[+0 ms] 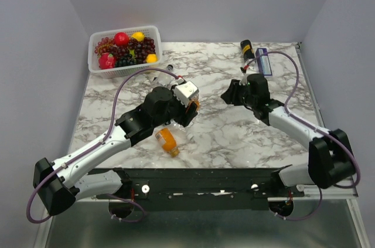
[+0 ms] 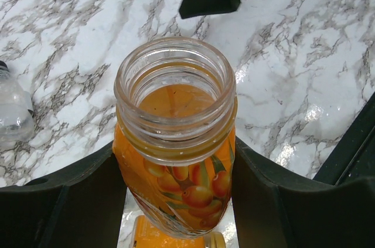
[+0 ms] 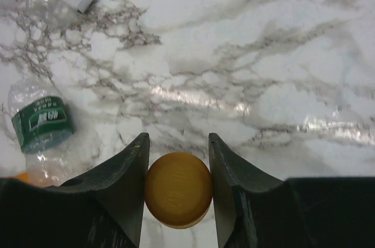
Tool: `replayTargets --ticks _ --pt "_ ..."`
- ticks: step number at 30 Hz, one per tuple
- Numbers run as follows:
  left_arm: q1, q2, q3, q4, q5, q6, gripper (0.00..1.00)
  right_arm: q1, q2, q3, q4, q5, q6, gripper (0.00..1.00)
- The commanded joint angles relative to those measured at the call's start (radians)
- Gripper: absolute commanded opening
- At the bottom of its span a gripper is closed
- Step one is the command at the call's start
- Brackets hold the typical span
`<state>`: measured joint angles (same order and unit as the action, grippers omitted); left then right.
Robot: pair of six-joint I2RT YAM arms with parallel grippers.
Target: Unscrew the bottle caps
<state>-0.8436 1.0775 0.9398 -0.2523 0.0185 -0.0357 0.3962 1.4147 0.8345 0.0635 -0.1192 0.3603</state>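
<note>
My left gripper (image 2: 176, 201) is shut on an orange juice bottle (image 2: 176, 160) and holds it upright off the table. The bottle's threaded neck is open, with no cap on it. In the top view this gripper (image 1: 191, 107) is at the table's middle left. My right gripper (image 3: 177, 186) is shut on an orange bottle cap (image 3: 178, 189) above the marble; from above, this gripper (image 1: 228, 95) is just right of the bottle and the cap is hidden. A second orange juice bottle (image 1: 167, 141) lies on its side with its cap on. A clear bottle with a green label (image 3: 42, 125) lies nearby.
A white basket (image 1: 98, 63) of fruit stands at the back left. A black can (image 1: 246, 47) and a blue box (image 1: 262, 60) lie at the back right. Another clear bottle (image 1: 166, 72) lies behind my left arm. The marble table (image 1: 222, 136) ends at a black rail in front.
</note>
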Motion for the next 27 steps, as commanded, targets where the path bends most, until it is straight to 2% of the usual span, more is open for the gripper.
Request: replayTargets --ticks 1,6,12,18,27 --pt "-0.005 0.007 -0.01 0.018 -0.046 -0.001 0.43 0.018 0.171 0.183 0.024 -0.005 -0.04 0.32" --pt "-0.011 0.021 -0.006 0.01 -0.049 0.003 0.43 0.018 0.422 0.42 -0.059 0.018 -0.058 0.34" --pt "-0.012 0.019 -0.004 0.007 -0.052 0.008 0.43 0.02 0.581 0.619 -0.171 0.095 -0.069 0.36" --pt "-0.012 0.009 -0.001 0.002 -0.049 0.008 0.43 0.018 0.688 0.698 -0.225 0.139 -0.063 0.4" --pt "-0.012 -0.007 0.001 0.002 -0.04 0.008 0.43 0.018 0.736 0.713 -0.245 0.194 -0.034 0.5"
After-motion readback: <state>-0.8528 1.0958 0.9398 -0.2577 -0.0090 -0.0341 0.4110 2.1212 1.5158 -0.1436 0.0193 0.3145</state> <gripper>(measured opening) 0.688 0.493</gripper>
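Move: The right hand holds the orange cap; its destination, a clear patch of marble, lies about 14 cm ahead, 4 cm left and 13 cm below. From that hand the black can is some 32 cm ahead and 16 cm right, the blue box 28 cm ahead and 24 cm right, and the clear bottle 20 cm ahead and 29 cm left, all about 11 cm below. From the left hand, the cap is around 12 cm forward, 17 cm right and 9 cm lower. Forward and slightly left at first, nearly level and quick, the right hand carries the cap about 13 cm away from the open bottle, then slows and sinks some 8 cm towards the bare marble, tipping its fingers about 15 degrees further down. It keeps its pinch on the cap, while the left hand stays put and keeps holding the open orange bottle. ##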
